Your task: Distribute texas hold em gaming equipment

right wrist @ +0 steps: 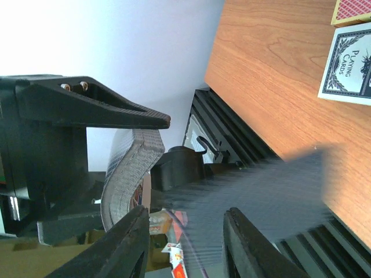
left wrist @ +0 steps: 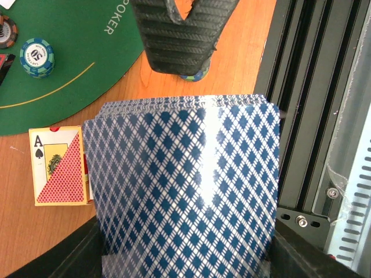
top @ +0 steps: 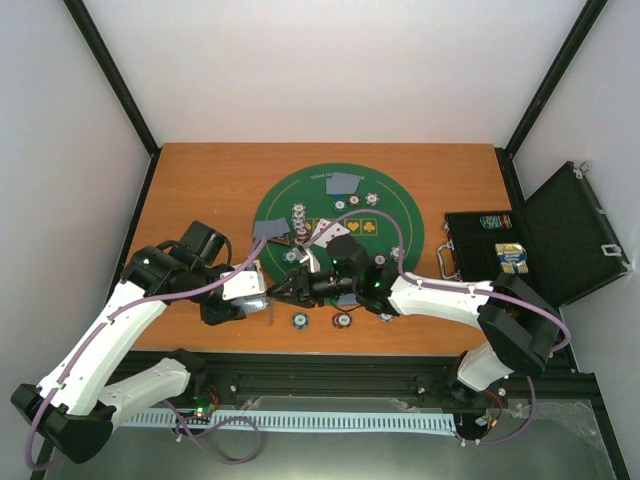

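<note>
My left gripper [top: 240,302] is shut on a thick deck of blue diamond-backed playing cards [left wrist: 185,185], which fills the left wrist view. My right gripper [top: 284,289] faces it just in front of the near mat edge, one of its fingers [left wrist: 179,35] showing right above the deck. In the right wrist view the right gripper [right wrist: 185,246] is open. The bent deck [right wrist: 124,168] lies to its left, and one motion-blurred card [right wrist: 261,197] crosses the gap. More cards [top: 270,229] and poker chips [top: 297,215] lie on the green mat [top: 400,215].
An open black case [top: 560,235] with card boxes inside stands at the right. An ace-of-spades card box [left wrist: 58,165] lies beside the deck, with a teal chip [left wrist: 36,57] on the mat. Three chips [top: 342,320] sit near the front edge and rail.
</note>
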### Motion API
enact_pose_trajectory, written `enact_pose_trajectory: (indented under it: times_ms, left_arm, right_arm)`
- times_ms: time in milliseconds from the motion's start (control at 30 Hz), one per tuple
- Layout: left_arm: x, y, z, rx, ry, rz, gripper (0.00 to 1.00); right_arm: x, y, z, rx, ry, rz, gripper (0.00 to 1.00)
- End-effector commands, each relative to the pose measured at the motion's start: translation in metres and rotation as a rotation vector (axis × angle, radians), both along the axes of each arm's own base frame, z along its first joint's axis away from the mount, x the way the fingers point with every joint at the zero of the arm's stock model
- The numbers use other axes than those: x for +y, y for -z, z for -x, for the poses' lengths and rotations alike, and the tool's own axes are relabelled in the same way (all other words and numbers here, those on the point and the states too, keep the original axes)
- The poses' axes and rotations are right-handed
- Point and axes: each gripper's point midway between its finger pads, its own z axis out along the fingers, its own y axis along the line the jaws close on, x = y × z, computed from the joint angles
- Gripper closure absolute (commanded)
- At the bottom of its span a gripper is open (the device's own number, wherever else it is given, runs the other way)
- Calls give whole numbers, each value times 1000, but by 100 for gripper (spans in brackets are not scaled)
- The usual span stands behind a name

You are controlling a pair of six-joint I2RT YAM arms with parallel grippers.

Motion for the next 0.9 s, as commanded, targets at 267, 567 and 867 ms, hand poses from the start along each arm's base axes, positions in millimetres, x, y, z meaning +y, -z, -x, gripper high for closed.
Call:
enact_pose_trajectory:
  times_ms: [267,567,867]
  left_arm:
    - [-2,-6,0,-13,3,18,47]
    - [-2,-5,1,-13,2,19,47]
    - [-1,-7,2,-13,5,16,47]
  right_arm:
    - [4,-21,0,-19,11,-54,61]
    - [4,-27,5,-35,-14,-90,30]
    - [-14,-22,6,-51,13,-50,24]
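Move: The loose card is just under the right fingertips, about 5 cm below and within a centimetre or so otherwise, over bare table. The fanned deck gripped in the left hand is some 4 cm to the right hand's left and 2 cm nearer the base, at about its height. On the table, roughly 18 cm down, the blue chip is 5 cm right and level, the white card box about 7 cm left and 5 cm ahead. From the left hand, the loose card is about 3 cm right, level fore and aft, and 5 cm below. Almost in place beside the deck, the right hand spreads its fingers from about a third to three quarters open, leaving the card free to drop. It bobs upward, ending roughly 2 cm higher, most of that at the end, with hardly any turn of the wrist. The left hand stays put and keeps its grip on the deck. ##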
